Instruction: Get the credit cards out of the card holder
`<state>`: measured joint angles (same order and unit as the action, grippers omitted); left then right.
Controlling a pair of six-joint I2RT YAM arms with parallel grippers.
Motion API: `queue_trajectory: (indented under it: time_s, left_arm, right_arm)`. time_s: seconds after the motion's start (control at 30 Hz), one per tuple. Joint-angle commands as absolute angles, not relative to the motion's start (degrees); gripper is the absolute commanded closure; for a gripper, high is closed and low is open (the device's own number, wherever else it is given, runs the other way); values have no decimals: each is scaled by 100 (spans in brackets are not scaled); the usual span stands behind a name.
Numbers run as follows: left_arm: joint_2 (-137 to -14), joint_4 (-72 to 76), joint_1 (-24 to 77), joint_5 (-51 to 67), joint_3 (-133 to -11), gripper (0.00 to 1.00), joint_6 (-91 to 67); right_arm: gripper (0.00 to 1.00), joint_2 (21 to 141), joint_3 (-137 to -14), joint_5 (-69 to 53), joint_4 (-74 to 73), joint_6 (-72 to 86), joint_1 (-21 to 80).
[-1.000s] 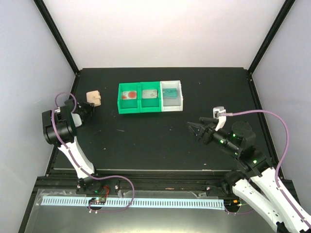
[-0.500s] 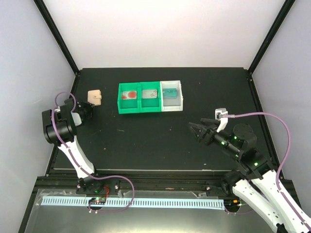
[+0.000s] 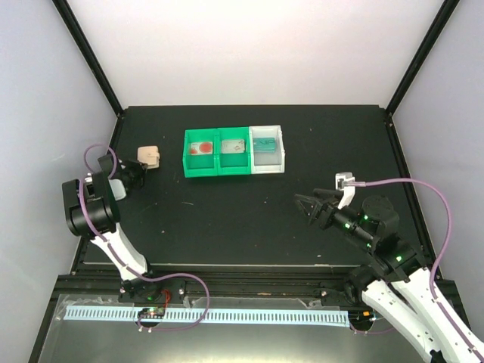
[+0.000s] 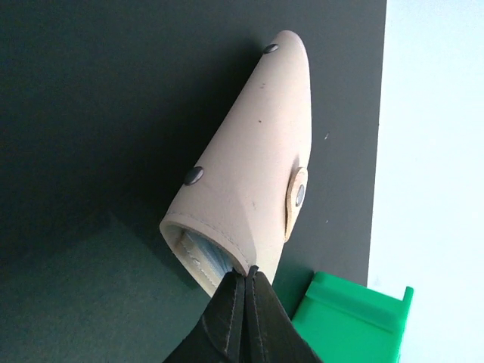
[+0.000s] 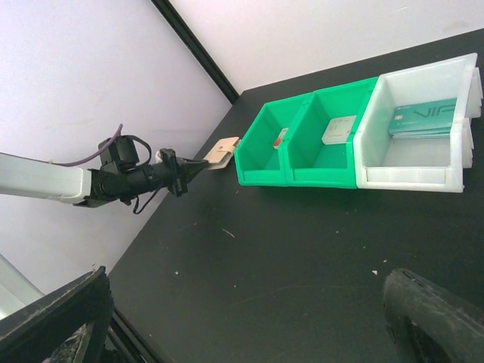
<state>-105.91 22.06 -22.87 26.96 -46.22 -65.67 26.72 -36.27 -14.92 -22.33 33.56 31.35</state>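
The tan card holder is at the far left of the table, left of the bins. My left gripper is shut, its tips pinching the holder's near rim. The holder points away from the tips, and a blue-grey inner panel shows in its open end. The credit cards lie in the bins: a white-and-red one, a grey one and a teal one. My right gripper hovers open at the right over bare table, far from the holder.
Two joined green bins and a white bin stand in a row at the back middle. The nearest green bin is just right of the holder. The table's left edge runs close by the holder.
My left jaws have closed on the holder's rim. The left arm drew back slightly toward the near left, and the holder shifted a little. The right arm sank back a bit.
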Motion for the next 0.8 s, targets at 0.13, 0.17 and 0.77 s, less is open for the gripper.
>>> queue_trajectory:
  time_s: [0.13, 0.17, 0.77]
  left_arm:
    - [-10038, 2153, -2280, 2508, -4131, 98, -6584]
    - [-9945, 2109, -2270, 2488, -4059, 98, -6581]
    - [-6552, 648, -1238, 1838, -2359, 98, -6315]
  right_arm:
    - [2, 2438, -3678, -1353, -2330, 3402, 3107]
    - [2, 2427, -3682, -1331, -2349, 3395, 3103]
    - [2, 2557, -3867, -1103, -2764, 3280, 3103]
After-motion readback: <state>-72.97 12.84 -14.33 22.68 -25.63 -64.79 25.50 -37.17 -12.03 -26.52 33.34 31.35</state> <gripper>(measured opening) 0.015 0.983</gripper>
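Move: The left fingers, shut on the left near edge of the card holder, hold its middle about 4 cm ahead and 2 cm to their right; they are heading for the open right gripper, roughly 50 cm to their right, 22 cm back and 23 cm higher. The left green bin stands about 23 cm to the left hand's right and 5 cm ahead, close to its height. From the right hand the holder lies some 50 cm left, 26 cm ahead and 23 cm below. Still pinching the card holder by its edge beside the open mouth, the left hand draws it back about 9 cm and to the right about 8 cm, towards the right gripper and the open table in front of the bins. It first slides back nearly level, then adds the rightward swing and climbs nearly 5 cm, speeding up, with the shut fingers keeping their grip and the wrist turning only some 5 degrees clockwise. ##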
